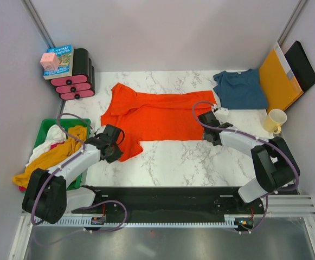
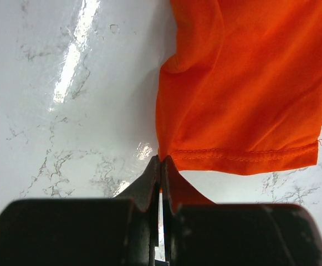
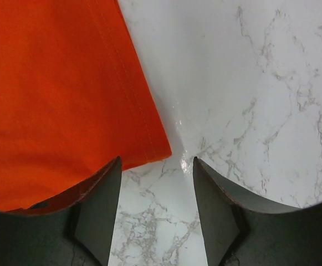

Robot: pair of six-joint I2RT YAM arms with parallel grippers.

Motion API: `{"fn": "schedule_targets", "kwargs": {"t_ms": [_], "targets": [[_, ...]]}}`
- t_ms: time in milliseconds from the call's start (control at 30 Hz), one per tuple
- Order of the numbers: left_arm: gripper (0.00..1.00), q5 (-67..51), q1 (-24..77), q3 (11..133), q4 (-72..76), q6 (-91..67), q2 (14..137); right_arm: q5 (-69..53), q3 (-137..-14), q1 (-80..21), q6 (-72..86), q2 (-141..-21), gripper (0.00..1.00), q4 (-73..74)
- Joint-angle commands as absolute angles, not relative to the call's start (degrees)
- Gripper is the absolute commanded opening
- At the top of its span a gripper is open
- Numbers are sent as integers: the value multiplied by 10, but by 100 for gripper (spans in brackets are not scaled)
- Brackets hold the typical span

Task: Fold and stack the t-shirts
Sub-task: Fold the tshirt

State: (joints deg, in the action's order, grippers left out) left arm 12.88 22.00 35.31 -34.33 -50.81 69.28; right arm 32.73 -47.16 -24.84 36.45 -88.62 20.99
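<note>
The orange-red t-shirt point(image 1: 152, 116) lies spread across the middle of the marble table. My left gripper point(image 1: 115, 147) sits at its near left corner. In the left wrist view the left gripper point(image 2: 161, 162) is shut, with the stitched hem corner of the orange-red t-shirt point(image 2: 244, 94) pinched between its tips. My right gripper point(image 1: 205, 125) is at the shirt's near right corner. In the right wrist view the right gripper point(image 3: 155, 163) stands open. The hem corner of the orange-red t-shirt point(image 3: 55, 100) lies just ahead of the gap, and nothing is held. The teal-blue t-shirt point(image 1: 239, 89) lies folded at the back right.
A green bin point(image 1: 43, 127) at the left holds mustard-yellow and white garments point(image 1: 54, 149). At the back left stand pink-and-black boxes point(image 1: 76, 78) and a book point(image 1: 60, 60) with a pink cube point(image 1: 50, 61) on it. On the right are a cream mug point(image 1: 275, 120), an orange-yellow envelope point(image 1: 278, 78) and a black folder point(image 1: 302, 64).
</note>
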Motion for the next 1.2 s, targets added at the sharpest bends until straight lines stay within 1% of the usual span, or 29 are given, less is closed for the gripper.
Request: {"fn": "schedule_targets", "kwargs": {"t_ms": [0,233,533,567,600,700,733,767,800,933,1067,1167], "targets": [[2,128,223,375,-346,-480,673,327,-493,-245,381,-882,61,172],[2,123,223,375,-346,-475,681,322,-488,-242,388,-917,62,167],[2,121,223,377,-346,-475,686,293,-469,-231,412,-962,59,162],[2,120,222,377,-346,-475,686,288,-470,-228,417,-967,57,163],[2,120,223,377,-346,-475,685,285,-470,-228,417,-973,45,162],[2,122,222,377,-346,-475,684,277,-461,-227,430,-974,25,163],[2,124,223,377,-346,-477,683,276,-457,-226,433,-972,12,163],[2,124,222,378,-346,-477,681,277,-453,-227,436,-968,5,163],[2,125,222,377,-346,-477,680,279,-441,-227,442,-955,0,163],[2,128,223,383,-350,-479,673,281,-419,-228,447,-912,0,169],[2,128,224,397,-364,-481,646,294,-422,-244,468,-850,0,224],[2,134,227,410,-375,-483,614,300,-421,-250,487,-782,0,263]]}}
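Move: The red t-shirt's near right corner lies about 3 cm ahead of the open right hand, with no clear offset to either side and some 2 cm below. Beyond it, the blue folded shirt is roughly 25 cm ahead and 12 cm to the right of that hand; the yellow mug is about 11 cm ahead, 26 cm right. From the left hand, already pinching the shirt's near left end, that corner lies some 46 cm right and 11 cm ahead. The red shirt's near right corner is taken by the right hand, which eases about 3 cm forward and 2 cm down onto it and closes its fingers from wide open, pinching the near edge just beside the corner. The right hand then draws back towards the base about 4 cm, rising slightly. The left hand keeps its pinch, staying nearly still before lifting some 2 cm at the end. ##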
